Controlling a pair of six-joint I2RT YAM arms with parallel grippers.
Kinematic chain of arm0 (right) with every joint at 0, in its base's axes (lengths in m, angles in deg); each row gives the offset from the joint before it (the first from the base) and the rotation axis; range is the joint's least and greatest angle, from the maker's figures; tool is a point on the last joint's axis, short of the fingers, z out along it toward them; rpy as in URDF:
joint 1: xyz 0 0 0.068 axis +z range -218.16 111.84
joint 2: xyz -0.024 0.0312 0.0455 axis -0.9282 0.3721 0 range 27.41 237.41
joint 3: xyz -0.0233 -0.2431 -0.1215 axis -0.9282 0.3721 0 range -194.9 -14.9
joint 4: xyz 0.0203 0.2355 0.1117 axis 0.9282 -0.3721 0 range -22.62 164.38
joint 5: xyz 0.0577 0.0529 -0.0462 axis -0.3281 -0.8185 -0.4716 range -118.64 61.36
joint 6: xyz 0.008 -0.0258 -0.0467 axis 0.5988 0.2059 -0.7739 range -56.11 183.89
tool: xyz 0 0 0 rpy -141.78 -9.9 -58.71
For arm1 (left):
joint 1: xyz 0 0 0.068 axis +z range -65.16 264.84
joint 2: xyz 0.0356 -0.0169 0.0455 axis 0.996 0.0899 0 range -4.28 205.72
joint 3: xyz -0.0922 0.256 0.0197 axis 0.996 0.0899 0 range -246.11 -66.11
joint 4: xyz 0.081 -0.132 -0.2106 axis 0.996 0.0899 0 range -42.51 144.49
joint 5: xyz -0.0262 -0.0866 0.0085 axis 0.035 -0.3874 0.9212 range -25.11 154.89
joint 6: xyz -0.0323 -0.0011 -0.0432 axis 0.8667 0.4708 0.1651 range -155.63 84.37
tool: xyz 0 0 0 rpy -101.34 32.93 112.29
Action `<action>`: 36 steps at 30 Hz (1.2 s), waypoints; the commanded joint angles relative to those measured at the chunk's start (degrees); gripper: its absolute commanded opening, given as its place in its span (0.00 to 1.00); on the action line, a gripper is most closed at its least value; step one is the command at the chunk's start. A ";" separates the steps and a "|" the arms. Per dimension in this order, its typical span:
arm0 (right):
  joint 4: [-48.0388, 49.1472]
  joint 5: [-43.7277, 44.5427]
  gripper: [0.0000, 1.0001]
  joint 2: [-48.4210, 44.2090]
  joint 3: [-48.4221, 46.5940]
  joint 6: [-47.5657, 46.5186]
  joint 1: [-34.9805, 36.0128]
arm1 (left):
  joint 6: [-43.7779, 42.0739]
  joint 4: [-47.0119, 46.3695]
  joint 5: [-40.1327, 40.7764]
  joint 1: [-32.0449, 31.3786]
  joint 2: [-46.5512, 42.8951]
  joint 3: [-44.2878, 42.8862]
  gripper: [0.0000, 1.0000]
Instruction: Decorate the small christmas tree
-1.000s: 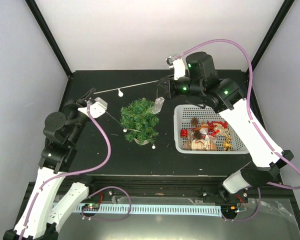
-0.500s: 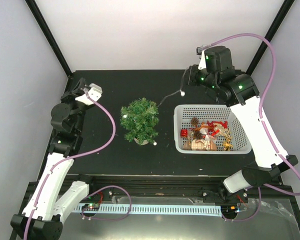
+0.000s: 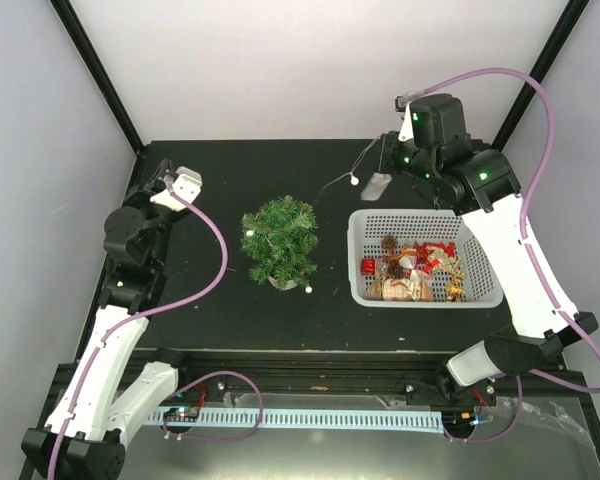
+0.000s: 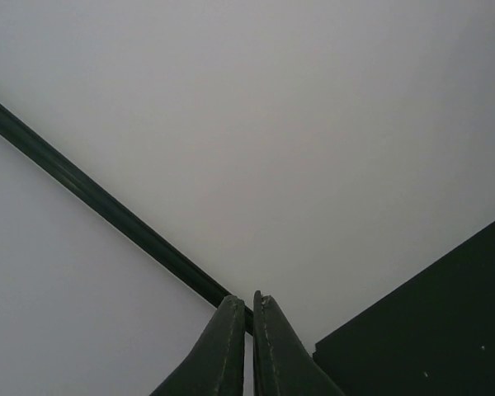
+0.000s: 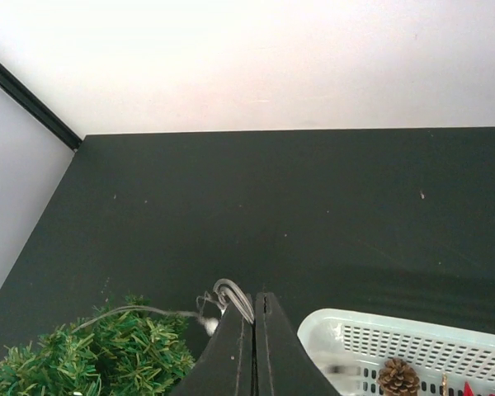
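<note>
The small christmas tree (image 3: 280,243) stands upright in the middle of the black table, and its green top shows at the lower left of the right wrist view (image 5: 99,359). A thin light string (image 3: 335,183) with small white bulbs runs slack from the tree to my right gripper (image 3: 383,165), behind the basket's back left corner. That gripper (image 5: 254,295) is shut on a loop of the string (image 5: 231,291). A small clear pack (image 3: 377,186) hangs below it. My left gripper (image 3: 162,168) is at the back left, shut and empty (image 4: 249,299), pointing at the wall corner.
A white plastic basket (image 3: 358,262) holding pine cones, red and gold ornaments sits right of the tree; its rim (image 5: 330,323) shows in the right wrist view. A black frame post (image 4: 107,206) rises at the back left corner.
The string was taut between both grippers; the left gripper let go and drew back to the corner. The right gripper swung right to behind the basket, and the string now hangs slack.
</note>
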 commanded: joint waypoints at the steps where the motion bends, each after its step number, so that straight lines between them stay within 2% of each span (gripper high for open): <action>1: -1.78 2.16 0.01 -2.59 -2.25 0.57 -0.05 | 2.97 1.75 0.19 -0.04 -0.51 0.09 0.08; 7: -6.07 1.69 0.01 -5.63 -2.44 0.62 -0.05 | 4.43 4.80 -4.10 -0.75 -0.48 -1.41 0.16; 11: -9.89 0.33 0.01 -8.11 -1.54 0.22 0.27 | 7.42 10.37 -7.59 -1.18 0.78 -5.46 0.38; 23: -16.47 -1.14 0.01 -15.93 0.84 -0.63 8.47 | 13.41 17.34 -10.49 -1.62 7.12 -16.85 0.49; 33: -21.48 3.75 0.01 -16.59 3.29 2.84 21.71 | 18.27 29.96 -19.81 -1.70 15.14 -30.67 0.60; 36: -23.14 5.71 0.01 -15.40 3.28 3.93 27.77 | 18.89 32.67 -21.43 -1.88 16.79 -33.72 0.62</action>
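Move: The right hand holds the light string high up. The christmas tree it is winding stands about 20 cm to its left, some 11 cm back and 28 cm lower. The white basket's middle is roughly 16 cm to the right of this hand, 7 cm back and 37 cm below. For the empty left hand, the tree lies around 20 cm to the right, 7 cm back and 27 cm lower. Still pinching the light string, the right hand draws it back past the tree's right side, about 17 cm. It bows 3 cm right and lifts slightly, then returns to nearly its starting line and height, swinging the fingers some 20 degrees counter-clockwise. The left hand goes right about 6 cm, dips, then rises to end 4 cm up, turning clockwise, tipping down and opening past halfway. ##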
